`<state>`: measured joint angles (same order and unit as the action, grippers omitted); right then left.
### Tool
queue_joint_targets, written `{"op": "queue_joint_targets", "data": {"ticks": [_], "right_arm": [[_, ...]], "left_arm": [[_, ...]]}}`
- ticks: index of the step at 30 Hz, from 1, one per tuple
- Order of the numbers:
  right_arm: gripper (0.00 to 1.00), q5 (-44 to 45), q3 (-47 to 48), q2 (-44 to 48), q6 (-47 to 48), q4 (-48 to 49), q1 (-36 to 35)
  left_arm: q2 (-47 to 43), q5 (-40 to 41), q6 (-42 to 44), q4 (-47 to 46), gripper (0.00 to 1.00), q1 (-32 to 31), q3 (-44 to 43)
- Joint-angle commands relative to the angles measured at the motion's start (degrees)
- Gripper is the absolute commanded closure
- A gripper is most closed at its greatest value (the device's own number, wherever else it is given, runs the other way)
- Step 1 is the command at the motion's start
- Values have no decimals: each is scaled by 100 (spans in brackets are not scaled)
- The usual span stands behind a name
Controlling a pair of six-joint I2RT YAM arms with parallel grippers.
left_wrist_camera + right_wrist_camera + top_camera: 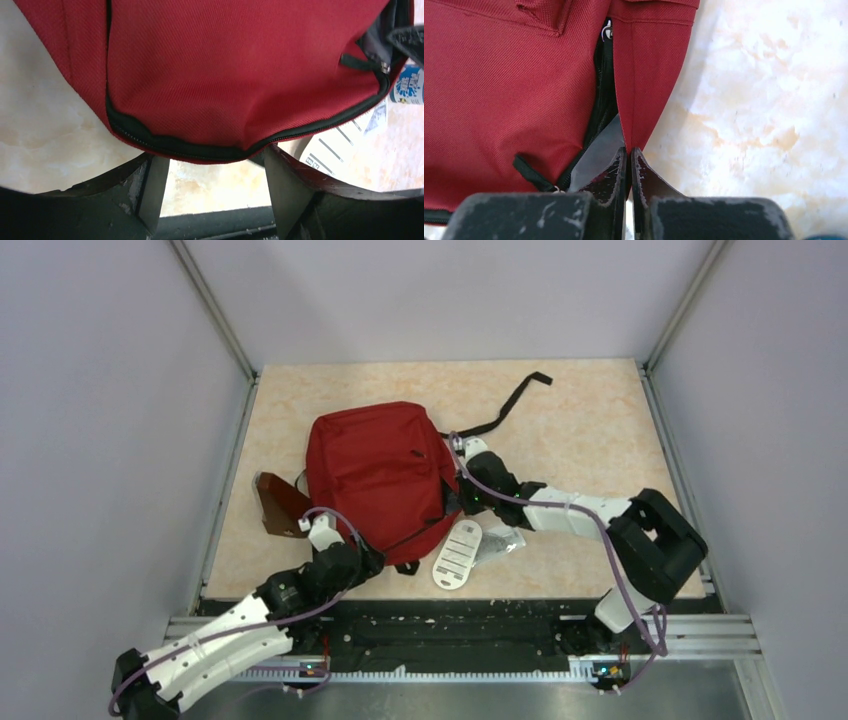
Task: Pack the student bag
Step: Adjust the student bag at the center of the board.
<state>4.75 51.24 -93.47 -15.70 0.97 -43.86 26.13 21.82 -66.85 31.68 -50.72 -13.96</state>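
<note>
The student bag [375, 470] is a large red fabric backpack lying flat in the middle of the table. Its black zipper [165, 142] runs along the near edge and gapes open at the right side [603, 95]. My right gripper [628, 152] is shut, pinching the red fabric edge of the bag beside that zipper opening; in the top view it [455, 498] sits at the bag's right edge. My left gripper [215, 185] is open at the bag's near edge [365, 558]. Its fingers [150, 185] stand apart just below the zipper seam with only bare table between them.
A small brown pouch [278, 502] lies against the bag's left side. A white oval card [458, 554] and a crumpled clear wrapper [502, 540] lie right of the bag's near corner. A black strap [515, 400] trails toward the back. Grey walls enclose the table.
</note>
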Motion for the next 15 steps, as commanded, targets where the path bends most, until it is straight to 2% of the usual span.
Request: {"op": "queue_joint_targets", "data": {"ticks": [1,3,6,12,15], "right_arm": [[100,364,-531,728,-716,-142,-197],[100,391,-748,976,-930,-61,-317],[100,520,-951,1192,-1101,134,-620],[100,969,-1140,1400,-1459,338,-1282],[100,1074,-1235,1486,-1607,544,-1554]], "left_arm": [[241,689,55,-780,27,11,134],[611,689,308,-1249,30,90,99],[1410,579,774,-1960,39,293,-20],[2693,-540,2042,-3634,49,1557,-238],[3298,-862,2644,-4323,53,1923,-458]]}}
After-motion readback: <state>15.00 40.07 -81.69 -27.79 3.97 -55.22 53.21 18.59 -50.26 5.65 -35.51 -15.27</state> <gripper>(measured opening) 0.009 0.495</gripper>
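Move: The left hand's open fingers are just short of the bag's zipped near edge, about 3 cm straight ahead and slightly lower. From that hand the white oval case lies 18 cm to the right, about level in reach, and the brown pouch about 15 cm ahead and 21 cm left. The right hand already pinches the bag's right side; the white oval case lies some 12 cm back from it and 5 cm below, the clear packet about 9 cm back and 9 cm right. Bag cloth gathers between the left fingers as that hand drives about 7 cm forward into the near edge, sinking some 2 cm, rolling its left side up about 10 degrees and part-closing on the fold. The right hand keeps its pinch on the side panel and pulls it back about 6.5 cm towards the white oval case, rising slightly. ##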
